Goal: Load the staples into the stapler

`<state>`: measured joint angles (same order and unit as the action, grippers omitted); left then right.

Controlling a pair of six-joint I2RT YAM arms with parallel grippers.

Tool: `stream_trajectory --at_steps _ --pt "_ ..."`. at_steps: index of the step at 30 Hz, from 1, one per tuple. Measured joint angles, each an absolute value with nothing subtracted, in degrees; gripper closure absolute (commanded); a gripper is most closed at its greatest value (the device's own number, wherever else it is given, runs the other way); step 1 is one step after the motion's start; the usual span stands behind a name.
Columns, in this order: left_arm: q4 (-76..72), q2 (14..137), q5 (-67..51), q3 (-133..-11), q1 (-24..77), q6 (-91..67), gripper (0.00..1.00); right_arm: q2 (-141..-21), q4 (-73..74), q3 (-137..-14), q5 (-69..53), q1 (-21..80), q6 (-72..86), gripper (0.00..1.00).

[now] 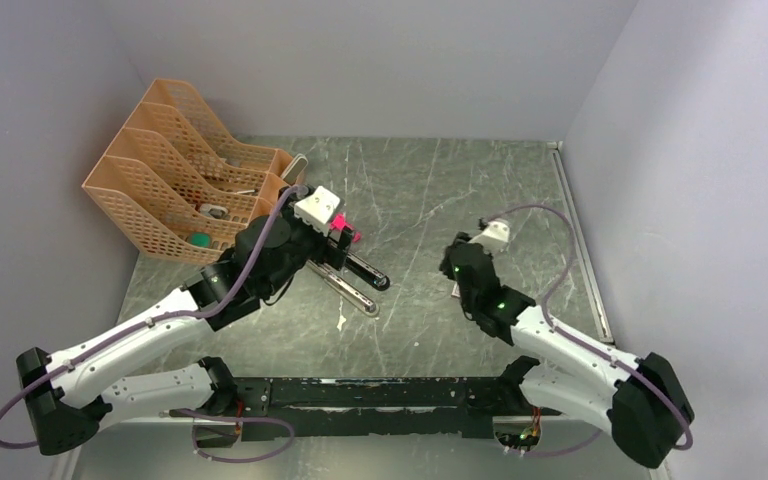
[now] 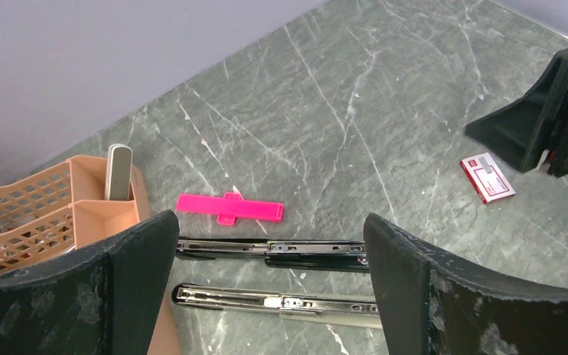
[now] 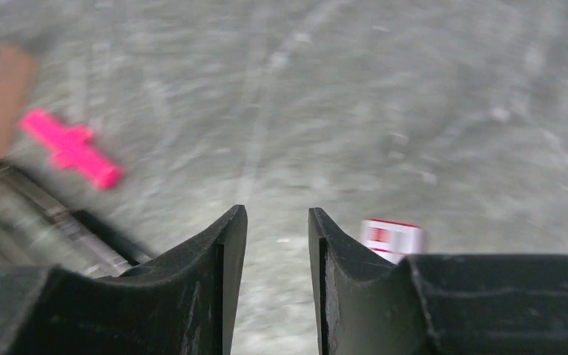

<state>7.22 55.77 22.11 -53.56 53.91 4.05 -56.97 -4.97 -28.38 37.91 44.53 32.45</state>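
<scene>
The black stapler [image 1: 355, 282] lies swung open flat on the table left of centre. In the left wrist view it and an open silver-grey stapler [image 2: 281, 302] lie side by side. My left gripper [image 2: 270, 222] hovers above them, wide open and holding nothing. My right gripper [image 3: 276, 214] is right of centre, its jaws a narrow gap apart with only table between them. The white staple box with red print [image 3: 390, 238] lies just right of its fingers and shows again in the left wrist view [image 2: 487, 177]. I cannot make out the staples themselves.
A bright pink plastic piece [image 2: 229, 208] lies just beyond the staplers. An orange mesh desk organizer [image 1: 175, 170] stands at the back left, with a slim stick [image 2: 118, 171] in its end slot. Grey walls close in the table on three sides.
</scene>
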Motion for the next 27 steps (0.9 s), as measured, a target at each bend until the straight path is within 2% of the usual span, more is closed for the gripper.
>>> stream_trajectory --at_steps 4,10,27 --pt "7.88 56.82 22.09 -53.6 53.74 3.95 0.01 -54.43 2.7 -24.86 37.19 35.16 37.45 0.52" --pt "9.02 57.82 21.8 -53.63 53.71 3.64 0.01 -54.43 7.73 -24.18 34.13 31.68 41.58 0.41" --pt "10.11 59.07 21.28 -54.48 53.67 3.62 0.01 -67.75 9.45 -25.76 30.61 29.15 43.44 0.39"
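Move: The staple box lies on the table to the right hand's right, about 8 cm over, about 1 cm nearer the base and roughly 14 cm below. On the other side, at nearly the same depth below, the opened black stapler's middle is some 20 cm to this hand's left and 6 cm ahead. The grey stapler is about 23 cm left and 1 cm back. From the left hand, the box is around 30 cm to the right, 2 cm ahead and 30 cm down. Towards the staple box the right hand first swings quickly right about 8 cm, already sinking, then drops nearly straight onto its spot, some 11 cm lower in all. It tips its fingers down about 25 degrees, turns clockwise to line up with the box, and spreads them wider around it, without visible contact. The left hand, wide open, sinks a couple of centimetres. ##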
